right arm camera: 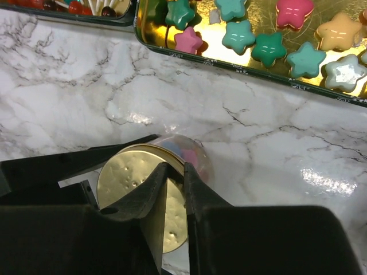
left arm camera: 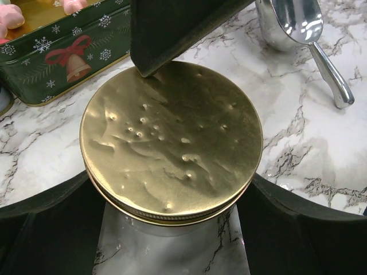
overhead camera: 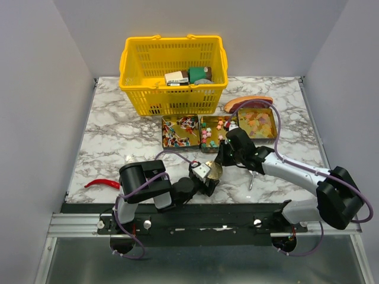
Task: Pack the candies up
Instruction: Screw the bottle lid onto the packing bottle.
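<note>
A clear jar (right arm camera: 195, 153) with a gold lid (left arm camera: 172, 143) stands upright near the table's front, with pink and blue candies showing through its glass. My left gripper (left arm camera: 172, 226) is shut on the jar's body, a finger on each side. My right gripper (right arm camera: 176, 172) comes from above, its narrow jaws nearly shut at the lid's rim. From above, the left gripper (overhead camera: 204, 176) and right gripper (overhead camera: 222, 157) meet at the jar. Behind it, three open tins hold wrapped candies (overhead camera: 180, 131), star-shaped candies (right arm camera: 269, 48) and yellow-orange gummies (overhead camera: 256, 121).
A yellow basket (overhead camera: 173, 74) with boxes stands at the back. A red-brown slab (overhead camera: 247, 103) lies behind the gummy tin. A metal scoop (left arm camera: 298, 26) rests on the marble right of the jar. A green bow-printed tin wall (left arm camera: 57, 63) is close by. A red object (overhead camera: 102, 184) lies front left.
</note>
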### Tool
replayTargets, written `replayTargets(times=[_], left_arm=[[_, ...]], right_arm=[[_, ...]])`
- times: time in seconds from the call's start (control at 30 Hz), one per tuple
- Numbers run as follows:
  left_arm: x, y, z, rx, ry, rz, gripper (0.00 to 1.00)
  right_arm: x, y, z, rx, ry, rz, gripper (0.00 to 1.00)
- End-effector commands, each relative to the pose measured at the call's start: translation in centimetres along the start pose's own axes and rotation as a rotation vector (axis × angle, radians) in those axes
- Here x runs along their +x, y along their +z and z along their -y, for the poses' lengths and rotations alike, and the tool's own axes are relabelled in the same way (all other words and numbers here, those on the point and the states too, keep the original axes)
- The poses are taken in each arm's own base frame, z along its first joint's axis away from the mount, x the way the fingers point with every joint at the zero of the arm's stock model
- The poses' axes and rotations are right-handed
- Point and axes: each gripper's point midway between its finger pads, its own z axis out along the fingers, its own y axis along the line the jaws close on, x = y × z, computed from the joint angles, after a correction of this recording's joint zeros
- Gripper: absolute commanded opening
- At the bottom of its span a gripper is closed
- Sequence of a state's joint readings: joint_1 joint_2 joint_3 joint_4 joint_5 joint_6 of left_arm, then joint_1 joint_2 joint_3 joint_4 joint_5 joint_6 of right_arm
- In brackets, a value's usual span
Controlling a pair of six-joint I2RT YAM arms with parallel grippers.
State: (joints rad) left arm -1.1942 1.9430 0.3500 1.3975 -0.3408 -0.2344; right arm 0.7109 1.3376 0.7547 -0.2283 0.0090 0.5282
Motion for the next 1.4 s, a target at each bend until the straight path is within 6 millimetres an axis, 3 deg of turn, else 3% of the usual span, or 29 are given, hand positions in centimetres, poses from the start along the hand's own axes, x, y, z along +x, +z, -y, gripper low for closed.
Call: replayTargets(times=[0.0,0.4,0.8,1.03,1.27,1.37], left_arm=[[5.1,-1.2,-0.5,0.013,0.081,-0.181,0.57],[5.6,-1.1,-1.0,-0.019,0.091,-0.195,0.56],[6.7,-0.5,-1.5,-0.055,0.096,-0.251,0.56],[7.4,-0.5,-2.2,-0.088,0.099,-0.281,0.55],[7.7,0.0,-2.3,-0.101,0.107,-0.298,0.54],[7.5,-0.1,-2.3,-0.096,0.106,-0.290,0.54]], right_arm=[[2.0,0.5,0.2,-0.039,0.008,-0.049,0.20],[6.5,-0.1,3.0,0.000,0.033,-0.124,0.14],[8.6,-1.6,4.8,0.016,0.080,-0.120,0.11],[9.2,-2.9,4.1,-0.043,0.100,-0.116,0.10],[9.6,-5.2,1.2,-0.214,0.093,-0.142,0.02],[8.1,-7.0,0.1,-0.255,0.103,-0.087,0.01]])
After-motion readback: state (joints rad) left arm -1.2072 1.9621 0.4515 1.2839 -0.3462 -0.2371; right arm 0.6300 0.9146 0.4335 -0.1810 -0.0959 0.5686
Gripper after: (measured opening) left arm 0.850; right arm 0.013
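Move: The bottle lid's middle lies about 3 cm back and 2 cm left of the right fingertips, some 1 cm lower; they are at its far rim. From that hand the star-candy tray is about 11 cm straight ahead, the scoop 12 cm right and 4 cm back, both 7 cm lower. The left hand already grips the bottle, with the lid centred about 4 cm above its hand point. Right fingers close, sweeping 6 cm back-right clockwise round the lid; left keeps the bottle, drifting 2 cm right. ##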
